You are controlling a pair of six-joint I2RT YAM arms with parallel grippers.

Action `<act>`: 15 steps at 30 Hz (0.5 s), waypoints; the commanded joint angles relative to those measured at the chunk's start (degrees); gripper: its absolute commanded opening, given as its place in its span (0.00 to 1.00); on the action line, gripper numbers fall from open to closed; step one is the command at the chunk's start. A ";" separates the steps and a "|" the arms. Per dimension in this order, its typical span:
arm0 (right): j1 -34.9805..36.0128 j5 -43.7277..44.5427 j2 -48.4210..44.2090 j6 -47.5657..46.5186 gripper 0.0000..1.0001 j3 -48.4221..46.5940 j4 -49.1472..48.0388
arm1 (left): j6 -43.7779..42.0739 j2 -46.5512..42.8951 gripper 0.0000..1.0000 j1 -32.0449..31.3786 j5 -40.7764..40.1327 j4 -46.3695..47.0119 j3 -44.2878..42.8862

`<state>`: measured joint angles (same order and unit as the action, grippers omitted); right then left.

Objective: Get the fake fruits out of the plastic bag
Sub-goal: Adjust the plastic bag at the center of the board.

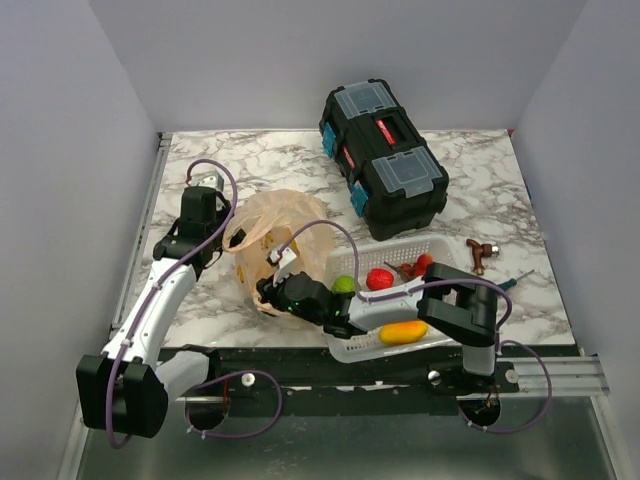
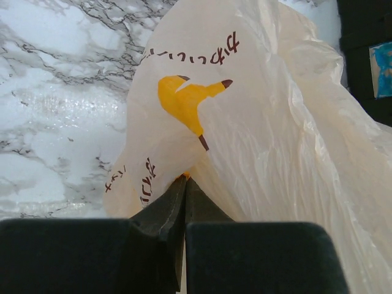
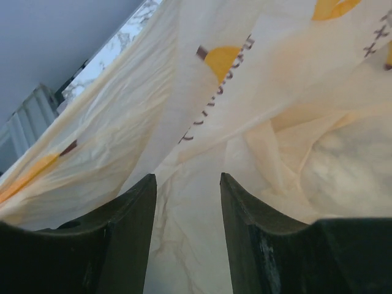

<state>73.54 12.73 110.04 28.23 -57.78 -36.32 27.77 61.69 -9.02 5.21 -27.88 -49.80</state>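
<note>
The peach plastic bag (image 1: 290, 225) lies crumpled left of centre on the marble table. My left gripper (image 1: 228, 237) is shut on the bag's left edge; the left wrist view shows the film (image 2: 263, 122) pinched at the tips of that gripper (image 2: 185, 180). From the right, my right gripper (image 1: 265, 292) reaches into the bag's mouth. In the right wrist view it (image 3: 187, 180) stands open, with only bag film (image 3: 202, 92) behind its fingers. No fruit shows inside the bag. A red round fruit (image 1: 379, 278) and a bunch of red berries (image 1: 418, 265) lie in the white basket (image 1: 395, 247).
The basket also holds a green ball (image 1: 344, 284) and an orange oblong fruit (image 1: 403, 332). A black toolbox (image 1: 383, 160) with blue latches sits behind it. A small brown object (image 1: 480, 252) lies right of the basket. Walls close in the table on three sides.
</note>
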 commanded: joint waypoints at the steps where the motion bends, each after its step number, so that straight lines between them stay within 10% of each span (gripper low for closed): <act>1: -0.43 7.55 -1.02 -3.01 0.53 -1.68 0.22 | -1.97 -1.47 0.00 0.58 1.06 3.15 2.64; 15: -3.35 20.86 -4.25 -6.59 0.68 -13.35 18.47 | -1.23 -10.14 0.00 0.49 5.18 5.44 10.58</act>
<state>70.15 27.81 106.83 22.59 -70.02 -21.82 26.96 53.80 -8.73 8.88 -24.71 -40.73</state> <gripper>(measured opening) 0.687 0.002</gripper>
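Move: The bag edge still pinched by the left gripper lies about 11 cm ahead of the right hand, 5 cm to its left and some 5 cm above. From that right hand, the bag's middle is roughly 7 cm ahead and 5 cm right, while the green fruit in the tray is level with it, about 18 cm right and 6 cm lower. From the left hand, the bag's middle lies some 4 cm back, 10 cm right and 8 cm below. From low at the near side of the bag's mouth, the right hand swings forward about 8 cm and up some 7 cm towards the edge the left gripper holds, drifting slightly right, turning roughly 15 degrees clockwise and spreading its part-open fingers wider without gripping the film. The left gripper stays shut on the bag's edge and draws it back towards the robot nearly 3 cm and down about 2 cm, so the two hands end close beside each other. ##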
